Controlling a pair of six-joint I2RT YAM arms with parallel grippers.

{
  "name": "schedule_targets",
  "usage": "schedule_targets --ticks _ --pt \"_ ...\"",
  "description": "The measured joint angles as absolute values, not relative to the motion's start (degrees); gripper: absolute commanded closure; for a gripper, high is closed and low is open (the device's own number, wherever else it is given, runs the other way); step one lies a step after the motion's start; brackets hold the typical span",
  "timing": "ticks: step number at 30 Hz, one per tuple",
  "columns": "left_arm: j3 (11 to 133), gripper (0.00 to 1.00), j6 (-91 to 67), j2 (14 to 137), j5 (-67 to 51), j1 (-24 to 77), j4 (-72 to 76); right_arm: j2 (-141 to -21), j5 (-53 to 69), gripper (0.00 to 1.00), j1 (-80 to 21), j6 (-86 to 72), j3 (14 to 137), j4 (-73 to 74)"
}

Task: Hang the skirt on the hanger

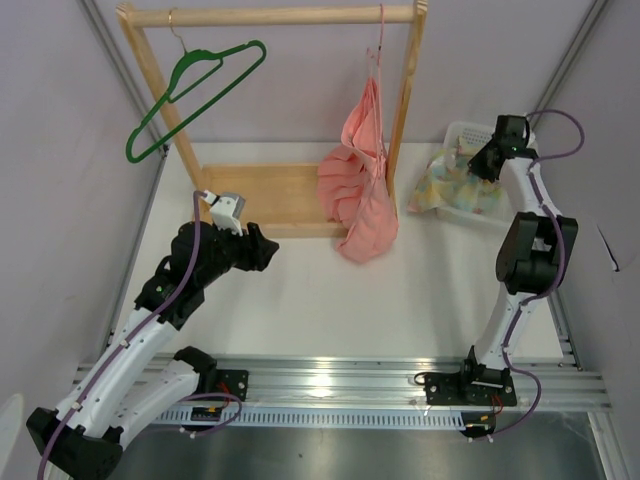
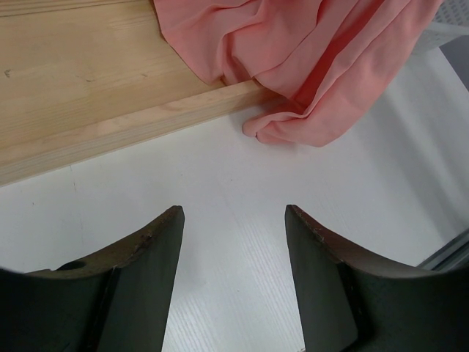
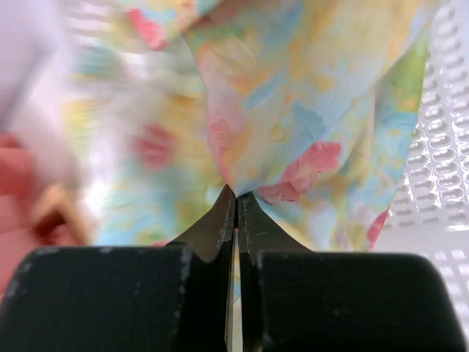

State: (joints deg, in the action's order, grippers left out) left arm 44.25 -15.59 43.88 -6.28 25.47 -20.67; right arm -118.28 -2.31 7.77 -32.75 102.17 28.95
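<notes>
The skirt (image 1: 445, 182), pastel yellow, mint and blue with pink flowers, lies bunched in a white perforated basket (image 1: 480, 210) at the right. My right gripper (image 1: 482, 160) reaches down into that basket; in its wrist view the right gripper (image 3: 236, 192) is shut, pinching a fold of the skirt (image 3: 308, 110). The dark green hanger (image 1: 190, 85) hangs tilted from the wooden rail at the upper left. My left gripper (image 1: 268, 250) hovers over the table near the rack's base, and in its own view the left gripper (image 2: 233, 214) is open with nothing between its fingers.
A wooden clothes rack (image 1: 270, 16) stands at the back on a plank base (image 1: 262, 195). A salmon-pink ruffled garment (image 1: 362, 170) hangs from its rail on a thin pink hanger, its hem (image 2: 308, 66) draping onto the base and table. Grey walls close in both sides.
</notes>
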Motion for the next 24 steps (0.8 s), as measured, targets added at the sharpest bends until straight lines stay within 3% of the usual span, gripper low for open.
schedule_targets --ticks 24 --pt "44.2 0.37 -15.6 43.7 -6.2 25.5 -20.7 -76.9 -3.7 1.00 -2.0 -27.2 102.1 33.3"
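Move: My right hand has the skirt already pinched in the laundry basket, whose middle sits straight below, about 5 cm down. The green hanger on the rack is about 60 cm to its left, roughly 8 cm nearer my bases and some 27 cm higher; the pink garment hangs about 28 cm left and 8 cm back, its middle 12 cm up. From my left hand the green hanger is some 20 cm ahead, 10 cm left and 16 cm up. I keep the skirt shut between my right fingers and haul it up some 32 cm from the basket, at first almost straight up, then also drawing back about 15 cm and a little left towards the rack's green hanger. On the way the wrist tilts up some 35 degrees, so the steeply down-pointing fingers come nearly level. ##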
